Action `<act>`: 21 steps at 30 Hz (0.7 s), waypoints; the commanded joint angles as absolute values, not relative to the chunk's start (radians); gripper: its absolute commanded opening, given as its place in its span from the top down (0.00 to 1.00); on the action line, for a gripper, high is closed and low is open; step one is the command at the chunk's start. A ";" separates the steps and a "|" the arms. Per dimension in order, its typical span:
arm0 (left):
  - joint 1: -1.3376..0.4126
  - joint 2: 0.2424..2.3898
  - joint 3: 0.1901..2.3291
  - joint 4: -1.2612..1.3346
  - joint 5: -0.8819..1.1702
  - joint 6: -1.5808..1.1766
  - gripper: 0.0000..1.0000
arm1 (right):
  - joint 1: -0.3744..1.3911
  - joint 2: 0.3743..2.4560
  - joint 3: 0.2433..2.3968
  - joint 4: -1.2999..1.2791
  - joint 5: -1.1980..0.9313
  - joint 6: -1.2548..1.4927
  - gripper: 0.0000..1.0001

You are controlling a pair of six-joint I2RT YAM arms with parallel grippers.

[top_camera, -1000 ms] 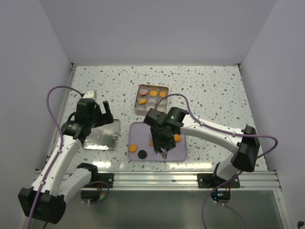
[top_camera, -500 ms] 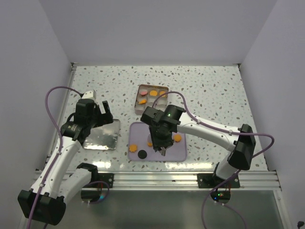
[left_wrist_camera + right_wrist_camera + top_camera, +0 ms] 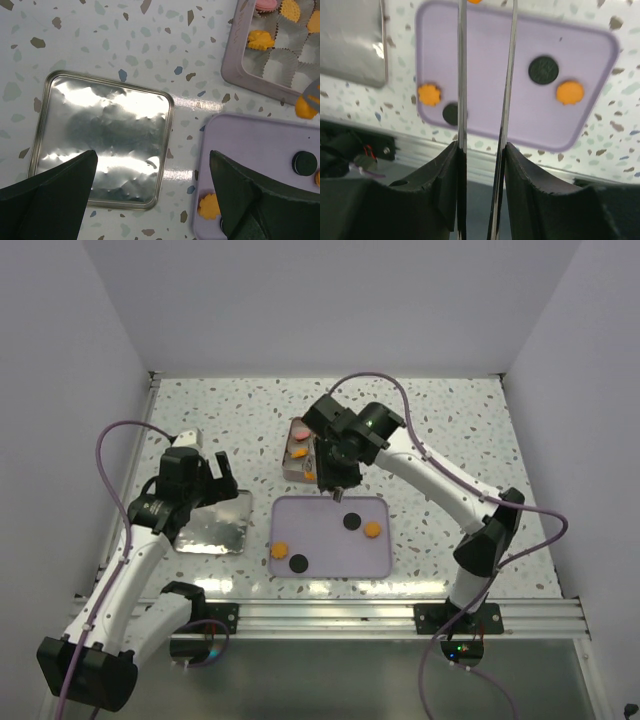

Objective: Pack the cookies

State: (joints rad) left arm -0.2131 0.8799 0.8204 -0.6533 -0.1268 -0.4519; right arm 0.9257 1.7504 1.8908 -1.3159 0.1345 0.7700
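The cookies are spread over two places. On the lavender tray [image 3: 330, 540] lie two black rounds [image 3: 351, 521] [image 3: 298, 562] and two orange pieces [image 3: 372, 529] [image 3: 280, 549]. The compartment tin [image 3: 296, 468] holds a pink one [image 3: 265, 4] and several orange ones [image 3: 261, 39]. My right gripper [image 3: 318, 478] hangs above the gap between tray and tin, its thin metal blades shut on an orange cookie [image 3: 306, 106], seen at the blade tips [image 3: 475, 1] in the right wrist view. My left gripper [image 3: 155, 200] stands open over the table, at the back edge of the lid.
A shiny square metal lid [image 3: 213, 522] lies flat left of the tray. The right arm covers most of the tin from above. A metal rail [image 3: 380, 615] runs along the near edge, and white walls close the back and sides.
My right gripper rose from the tray and swung back toward the tin with an orange cookie in its blades. A black round it had covered now shows. The left arm stayed still.
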 commanded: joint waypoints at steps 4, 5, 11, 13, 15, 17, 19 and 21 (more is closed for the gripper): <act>-0.244 0.893 0.824 -0.626 -0.140 -0.446 0.00 | 0.810 1.923 2.210 -1.354 0.215 0.663 0.80; -0.250 0.894 0.824 -0.627 -0.143 -0.445 0.00 | 0.801 1.945 2.247 -1.359 0.216 0.658 0.80; -0.275 0.894 0.825 -0.630 -0.153 -0.451 0.00 | 0.732 2.042 2.332 -1.329 0.178 0.655 0.80; -0.281 0.894 0.824 -0.632 -0.155 -0.453 0.00 | 0.723 2.052 2.315 -1.307 0.166 0.657 0.80; -0.282 0.897 0.825 -0.630 -0.155 -0.454 0.00 | 0.722 2.065 2.303 -1.295 0.152 0.658 0.80; -0.282 0.902 0.824 -0.630 -0.155 -0.453 0.00 | 0.719 2.071 2.286 -1.278 0.137 0.660 0.80; -0.282 0.905 0.825 -0.632 -0.155 -0.453 0.00 | 0.719 2.080 2.283 -1.269 0.129 0.663 0.80; -0.282 0.907 0.824 -0.632 -0.155 -0.453 0.00 | 0.718 2.089 2.289 -1.267 0.120 0.666 0.80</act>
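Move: The right gripper already holds an orange fish cookie off the table, and the box's empty middle cell lies about 12 cm ahead of it, 1 cm left and 6 cm below. The packed fish cookie sits some 5 cm left of that cell, the round orange cookie about 4 cm beyond it. In the tray, a black cookie lies 7 cm back from the right gripper and 6 cm right. From the left gripper, that cell is about 8 cm ahead and 22 cm right. Carry the held fish cookie forward with the right gripper, some 13 cm from the box's near edge to above its middle cell. Go fast at first, rising nearly 2 cm, then slow and sink about 3 cm as you near the cell. Keep the grip unchanged and let the hand turn slightly clockwise, about 5 to 10 degrees. ##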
